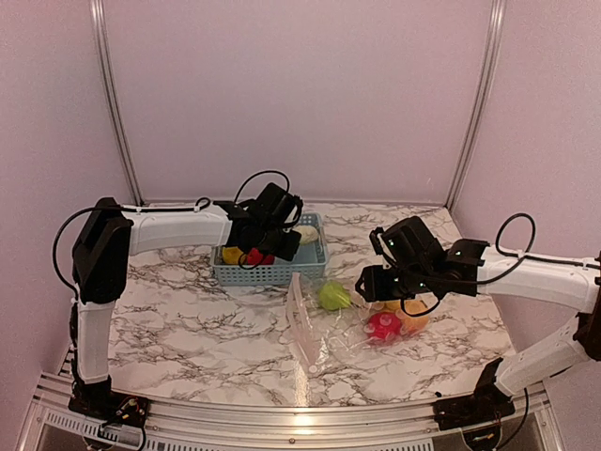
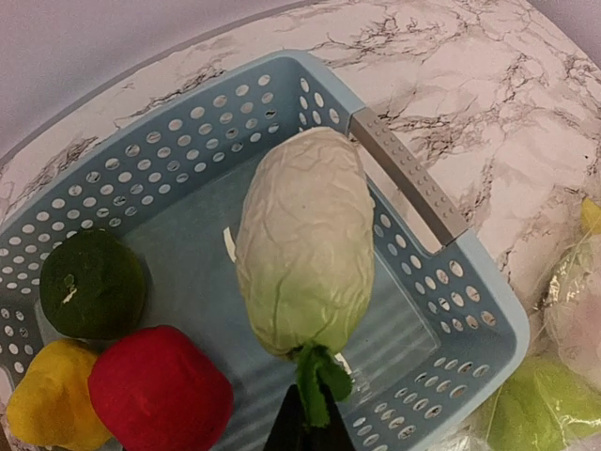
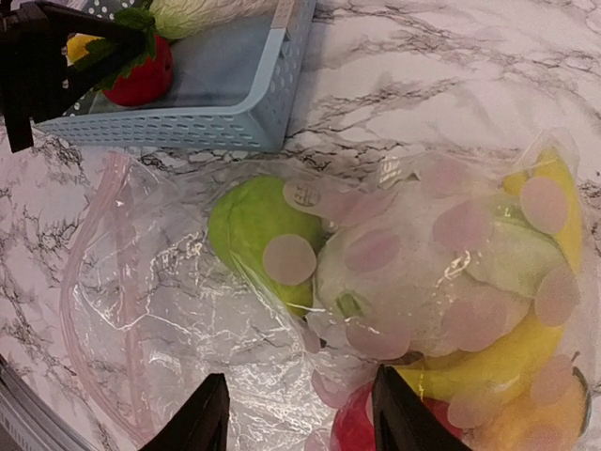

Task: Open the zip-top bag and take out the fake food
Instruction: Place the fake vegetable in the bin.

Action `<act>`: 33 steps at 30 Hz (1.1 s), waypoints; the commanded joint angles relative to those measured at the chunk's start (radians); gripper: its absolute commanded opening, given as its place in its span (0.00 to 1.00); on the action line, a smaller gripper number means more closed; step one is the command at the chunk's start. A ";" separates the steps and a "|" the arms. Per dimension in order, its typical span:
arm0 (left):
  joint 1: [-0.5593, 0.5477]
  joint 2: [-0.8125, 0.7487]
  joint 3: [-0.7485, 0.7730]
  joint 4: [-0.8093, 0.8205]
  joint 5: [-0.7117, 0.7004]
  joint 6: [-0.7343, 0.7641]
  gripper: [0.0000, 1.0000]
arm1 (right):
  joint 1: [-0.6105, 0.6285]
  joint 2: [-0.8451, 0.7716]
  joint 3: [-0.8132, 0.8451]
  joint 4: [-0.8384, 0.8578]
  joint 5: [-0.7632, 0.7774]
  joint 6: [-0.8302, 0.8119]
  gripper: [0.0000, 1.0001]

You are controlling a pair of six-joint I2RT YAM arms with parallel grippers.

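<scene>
My left gripper (image 2: 315,427) is shut on the green stalk of a pale white-green leafy vegetable (image 2: 305,240). It holds this piece over the light blue basket (image 2: 413,178). A dark green fruit (image 2: 89,282), a red piece (image 2: 160,390) and a yellow piece (image 2: 52,404) lie inside the basket. The clear zip-top bag (image 3: 169,301) lies on the marble just in front of the basket, with its pink zipper edge gaping to the left. The bag holds fake food: a green fruit (image 3: 249,221), a white cauliflower (image 3: 404,272), a yellow banana (image 3: 498,362) and a red piece (image 3: 357,427). My right gripper (image 3: 300,395) stands open above the bag, its fingers apart over the crinkled film.
The basket (image 1: 272,272) sits at the back middle of the marble table (image 1: 188,319), and the bag (image 1: 305,324) lies directly in front of it. The table ends at a metal rail (image 1: 282,413) along the near edge. Pale walls close in the back and both sides.
</scene>
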 commanded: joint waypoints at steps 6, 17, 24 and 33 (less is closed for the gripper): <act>0.008 0.100 0.126 -0.056 0.043 -0.023 0.00 | -0.007 -0.013 0.038 -0.020 0.016 -0.007 0.50; 0.006 0.154 0.196 -0.073 0.112 -0.017 0.14 | -0.008 -0.018 0.039 -0.027 0.016 -0.001 0.50; -0.004 0.112 0.169 -0.059 0.140 -0.002 0.42 | -0.007 -0.017 0.035 -0.026 0.017 -0.002 0.50; -0.005 -0.044 0.042 0.021 0.136 -0.003 0.81 | -0.007 -0.012 0.033 -0.018 0.015 -0.003 0.50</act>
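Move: Over the bin's right part, the left hand holds the pale cabbage by its green leaf, body reaching ahead. The bin's middle lies roughly 5 cm ahead, 5 cm left and 9 below; in it the red vegetable is 3 cm ahead and 8 left, the yellow pear 3 ahead and 14 left. The bagged green pear lies about 8 back and 8 right. For the right hand, the bin's middle is some 20 ahead, 21 left. Easing about 3.5 cm to its right over the bin, with a first small push forward and a 1 cm dip, the left hand opens its nearly shut fingers to about three quarters and lets go of the cabbage's leaf. Late on it draws back about 2 cm, staying low over the bin. ##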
